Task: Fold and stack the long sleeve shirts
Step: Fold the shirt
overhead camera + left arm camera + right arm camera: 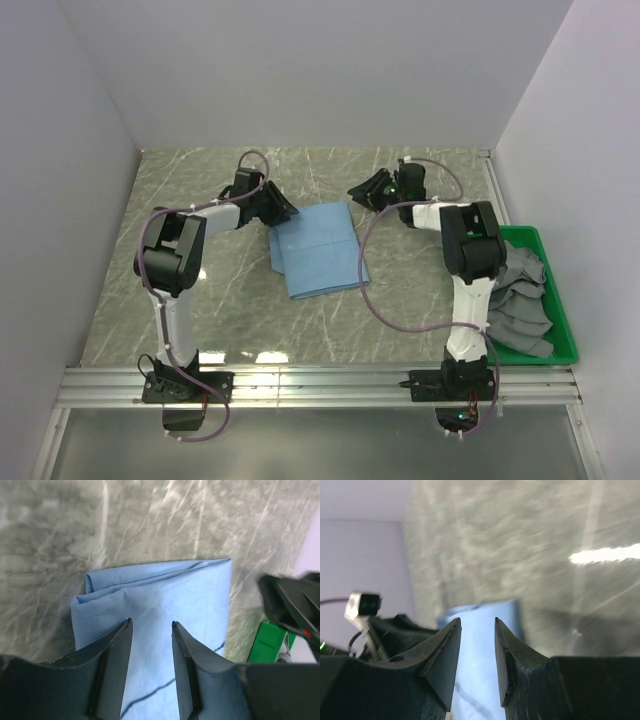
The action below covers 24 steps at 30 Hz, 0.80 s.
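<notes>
One light blue long sleeve shirt (318, 250) lies folded into a rectangle in the middle of the marble table. My left gripper (287, 211) hovers at its far left corner, jaws open with nothing between them. In the left wrist view the folded shirt (165, 595) lies just beyond the open left gripper (152, 624). My right gripper (360, 190) sits just off the far right corner, open and empty. In the right wrist view the shirt (482, 612) shows between and beyond the open right gripper (477, 621).
A green tray (560, 300) at the right edge holds a heap of grey garments (520, 300). White walls enclose the table on the left, the back and the right. A metal rail (320, 385) runs along the near edge.
</notes>
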Tool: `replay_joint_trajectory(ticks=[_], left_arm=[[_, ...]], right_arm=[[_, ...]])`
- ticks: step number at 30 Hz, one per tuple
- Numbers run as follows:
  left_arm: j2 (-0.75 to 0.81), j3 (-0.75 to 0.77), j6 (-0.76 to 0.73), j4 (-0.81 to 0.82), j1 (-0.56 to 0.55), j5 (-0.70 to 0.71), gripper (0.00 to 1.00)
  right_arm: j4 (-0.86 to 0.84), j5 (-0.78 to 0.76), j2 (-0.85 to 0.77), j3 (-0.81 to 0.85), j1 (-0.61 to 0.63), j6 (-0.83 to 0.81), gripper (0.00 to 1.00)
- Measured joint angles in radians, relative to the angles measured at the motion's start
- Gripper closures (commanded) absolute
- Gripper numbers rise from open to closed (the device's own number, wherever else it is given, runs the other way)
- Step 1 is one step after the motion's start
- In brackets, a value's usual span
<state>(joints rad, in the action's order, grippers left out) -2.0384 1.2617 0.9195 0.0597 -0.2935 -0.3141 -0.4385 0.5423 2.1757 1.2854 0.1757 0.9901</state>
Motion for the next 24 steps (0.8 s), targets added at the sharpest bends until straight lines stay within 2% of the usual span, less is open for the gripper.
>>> replay_joint_trajectory(ticks=[6,8,14,19,24], left_arm=[[0.094,0.014,-0.035,-0.044,0.011,0.029,0.59],[0.118,0.019,-0.048,-0.045,0.011,0.043,0.64],[0.104,0.034,-0.073,-0.046,0.011,0.069,0.72],[-0.005,0.074,-0.095,-0.068,0.011,0.088,0.76],[-0.073,0.109,-0.097,-0.086,0.013,0.085,0.78]], right_arm=[[0.034,0.063,-0.246,-0.098,0.002,-0.056,0.59],[0.056,0.087,-0.320,-0.143,0.007,-0.085,0.60],[0.169,0.168,-0.496,-0.365,0.055,-0.201,0.61],[0.315,0.211,-0.518,-0.518,0.070,-0.317,0.61],[0.436,0.209,-0.491,-0.557,0.069,-0.400,0.61]])
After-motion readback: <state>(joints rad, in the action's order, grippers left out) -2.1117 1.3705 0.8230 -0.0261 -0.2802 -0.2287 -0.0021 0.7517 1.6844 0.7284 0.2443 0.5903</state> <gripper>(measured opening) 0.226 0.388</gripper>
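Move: The shirt's far-left corner lies about 4 cm left of the left gripper, 1 cm ahead and 2 cm below; its far-right corner is some 22 cm right and 5 ahead, and the flap on its left side about 10 cm back, 3 left. From the right gripper, the shirt's near-right corner is roughly 25 cm back, 1 cm right and 3 below; the far-right corner is 4 cm left, level fore and aft, and the near-left corner 29 back, 23 left. Swing the right gripper up about 10 cm, then back some 24 cm along the shirt's right side and down to its near-right corner, fingers still part-open, wrist turning about 25 degrees counter-clockwise and tipping down. Hop the left gripper up 6 cm and down again, ending slightly forward and left with its fingertips at the far edge by the far-left corner, narrowing its fingers to about half their gap. ##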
